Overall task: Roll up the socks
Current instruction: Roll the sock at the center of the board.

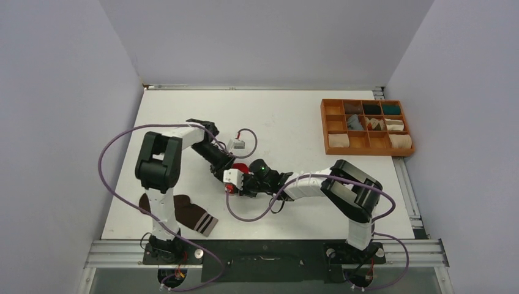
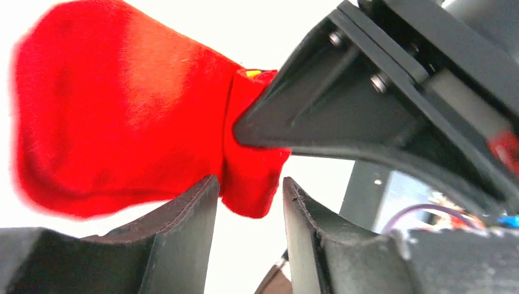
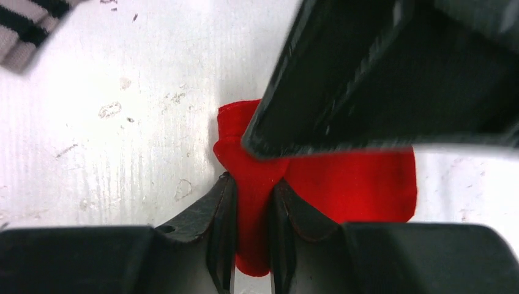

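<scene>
The red sock (image 1: 240,168) lies bunched at the table's middle, between both grippers. In the right wrist view my right gripper (image 3: 252,185) is shut on a narrow fold of the red sock (image 3: 355,190). My left gripper (image 2: 250,185) is open; the tip of that red fold (image 2: 122,122) hangs between its fingertips with a gap on the right side. The right gripper's fingers (image 2: 318,104) press into the sock just above. A dark brown sock with a pale-striped cuff (image 1: 188,212) lies flat by the left arm's base.
A wooden compartment tray (image 1: 326,127) at the back right holds several rolled bundles. The small white box on a cable (image 1: 237,145) behind the grippers is the left arm's wrist camera. A striped cuff (image 3: 24,27) shows in the right wrist view's top left corner.
</scene>
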`<action>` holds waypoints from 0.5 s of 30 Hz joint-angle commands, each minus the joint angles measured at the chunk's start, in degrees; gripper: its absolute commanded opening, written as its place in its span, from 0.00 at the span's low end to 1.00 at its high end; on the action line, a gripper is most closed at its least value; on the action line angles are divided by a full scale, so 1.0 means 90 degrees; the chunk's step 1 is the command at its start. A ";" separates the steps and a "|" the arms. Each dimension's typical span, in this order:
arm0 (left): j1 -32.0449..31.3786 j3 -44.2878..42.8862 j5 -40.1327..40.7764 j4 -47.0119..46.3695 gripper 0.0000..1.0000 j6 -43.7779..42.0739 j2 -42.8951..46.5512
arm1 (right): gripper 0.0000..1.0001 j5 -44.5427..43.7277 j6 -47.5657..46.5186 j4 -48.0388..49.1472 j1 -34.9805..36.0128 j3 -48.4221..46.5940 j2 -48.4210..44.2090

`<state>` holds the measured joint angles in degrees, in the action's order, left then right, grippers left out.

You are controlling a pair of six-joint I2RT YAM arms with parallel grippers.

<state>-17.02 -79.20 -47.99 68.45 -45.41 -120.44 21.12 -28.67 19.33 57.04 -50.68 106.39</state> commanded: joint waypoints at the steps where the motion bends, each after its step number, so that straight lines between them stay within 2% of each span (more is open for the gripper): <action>1: 0.0485 0.0735 -0.0605 -0.1818 0.41 -0.0579 0.1470 | 0.08 0.1048 0.1501 -0.0999 -0.0422 -0.0117 0.0083; 8: 0.0333 0.2068 -0.0013 -0.3122 0.50 -0.1309 0.2774 | 0.06 0.3156 0.3719 -0.1204 -0.1438 -0.0763 0.1110; 12: -0.0109 0.2812 0.0801 -0.4106 0.56 -0.1650 0.3436 | 0.06 0.3849 0.4350 -0.1155 -0.1721 -0.1003 0.1576; 15: -0.0529 0.3044 0.1341 -0.4435 0.59 -0.1925 0.3520 | 0.07 0.4143 0.4720 -0.1231 -0.1917 -0.1232 0.1965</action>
<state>-17.54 -53.54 -43.11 37.71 -57.23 -91.29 54.30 6.33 15.84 41.52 -61.67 117.80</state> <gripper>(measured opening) 0.580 0.198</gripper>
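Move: The red sock's rolled near edge lies about 3 cm right of the left hand, 1 cm back and 1 cm lower, its left end between that hand's part-open fingertips. The right hand still grips that roll, whose middle is some 2 cm to its left, at its own height. The flat part is about 3 cm ahead, 2 cm left and 1 cm below the right hand. The brown sock lies roughly 15 cm left of the left hand, 12 cm back and 3 cm lower. Up and forward, the left hand backs out of the roll by some 4 cm, then sinks back towards its left end, fingers opening wider and swinging from a backward slant to steeply down, still pointing rightward. Meanwhile the right hand keeps its pinch and winds the roll forward, turning almost 50 degrees as it eases about 2 cm forward, slightly right and up. ##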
